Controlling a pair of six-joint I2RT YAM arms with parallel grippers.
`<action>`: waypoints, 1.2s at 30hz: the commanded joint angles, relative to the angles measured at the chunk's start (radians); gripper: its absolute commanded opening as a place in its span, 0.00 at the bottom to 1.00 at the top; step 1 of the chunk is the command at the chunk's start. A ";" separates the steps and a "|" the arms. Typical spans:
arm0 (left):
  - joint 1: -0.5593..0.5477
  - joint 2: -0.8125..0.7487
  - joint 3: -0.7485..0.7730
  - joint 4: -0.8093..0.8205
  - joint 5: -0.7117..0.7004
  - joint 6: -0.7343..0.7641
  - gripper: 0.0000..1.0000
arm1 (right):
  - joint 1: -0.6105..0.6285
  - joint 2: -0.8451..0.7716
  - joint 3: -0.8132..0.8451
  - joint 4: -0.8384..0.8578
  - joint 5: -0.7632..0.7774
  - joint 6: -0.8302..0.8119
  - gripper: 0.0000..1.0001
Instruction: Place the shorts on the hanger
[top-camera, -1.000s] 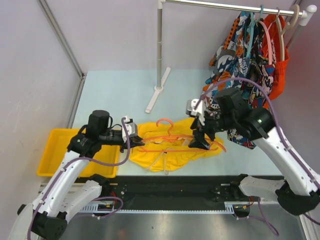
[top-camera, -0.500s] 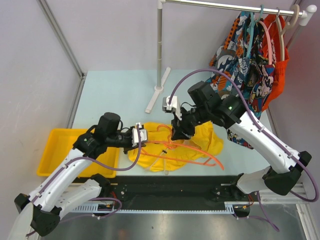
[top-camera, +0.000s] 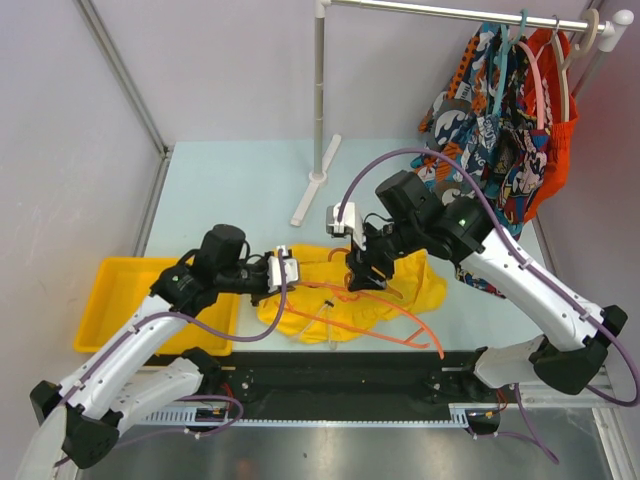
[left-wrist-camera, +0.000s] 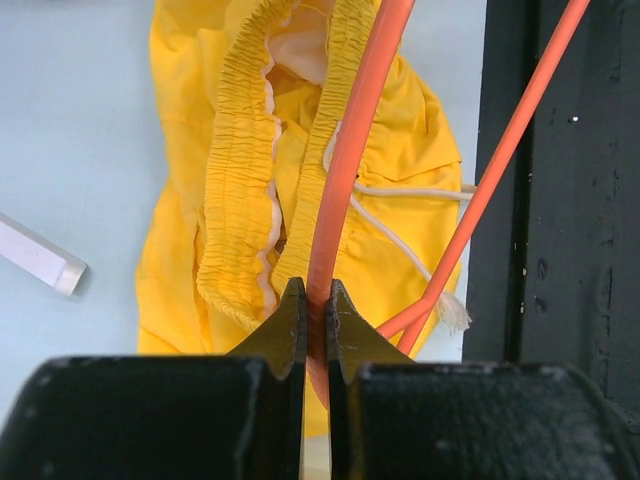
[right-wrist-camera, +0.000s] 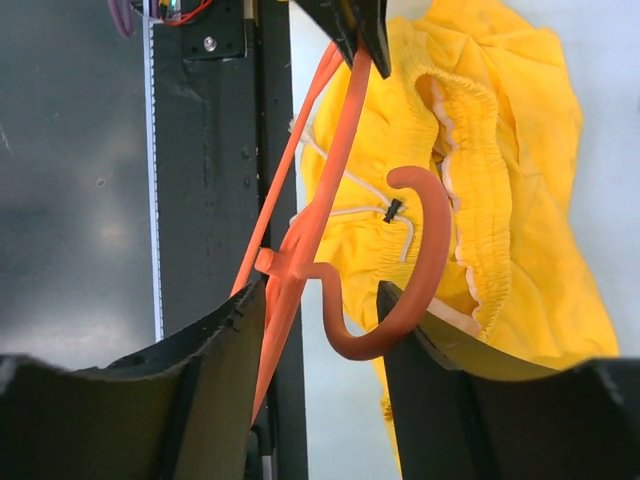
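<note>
The yellow shorts (top-camera: 415, 285) lie bunched on the table, waistband open toward the left wrist view (left-wrist-camera: 235, 170). The orange hanger (top-camera: 400, 318) is held slanted above them, one end pointing to the front right. My left gripper (top-camera: 283, 270) is shut on a hanger bar (left-wrist-camera: 350, 150), fingertips (left-wrist-camera: 296, 312) pinching it. My right gripper (top-camera: 365, 275) hovers over the shorts' middle. In the right wrist view it (right-wrist-camera: 325, 330) is open, with the hanger's curved hook (right-wrist-camera: 425, 270) between the jaws and the shorts (right-wrist-camera: 500, 150) beyond.
A yellow bin (top-camera: 120, 300) sits at the left. A white rack pole (top-camera: 319, 100) stands behind on its base (top-camera: 315, 185). Cartoon-print shorts (top-camera: 490, 110) and an orange-red garment (top-camera: 560, 120) hang at the back right. A black rail (top-camera: 350, 375) runs along the front edge.
My right gripper has moved slightly left to the hanger's hook. The hanger has swung so its far end points front right. The left gripper has barely moved, still holding the bar.
</note>
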 joint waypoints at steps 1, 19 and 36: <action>-0.029 0.013 0.029 0.058 -0.029 -0.006 0.00 | -0.037 0.021 0.040 0.049 -0.057 0.084 0.50; 0.213 0.065 0.023 -0.058 0.142 0.091 0.61 | -0.001 -0.143 0.045 -0.081 0.156 -0.158 0.00; 0.211 0.254 -0.017 -0.017 0.112 0.292 0.59 | -0.087 -0.056 -0.017 -0.015 0.187 -0.401 0.00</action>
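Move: Just beyond the right hand's half-open fingers is the hanger's neck, about 2 cm to the left, 1 cm back and 1 cm lower; the hook curves up some 2 cm ahead, 3 cm left and 3 cm above that hand. The shorts' waist opening lies roughly 7 cm ahead, 4 cm left and 20 cm below it. For the left hand, still pinching the hanger's left part, the waistband's left end is about 4 cm ahead, straight in line sideways and 12 cm down. Taking over the hanger, the right hand eases some 2 cm forward and shuts its fingers on it near the neck; then the left fingers open and let go. The right carries it about 6 cm right, first rising, then forward and back down, rolling some 20 degrees so its forward side lifts. The freed left hand goes a little forward and left, then sinks about 6 cm, fingers open, towards the waistband's left end. ##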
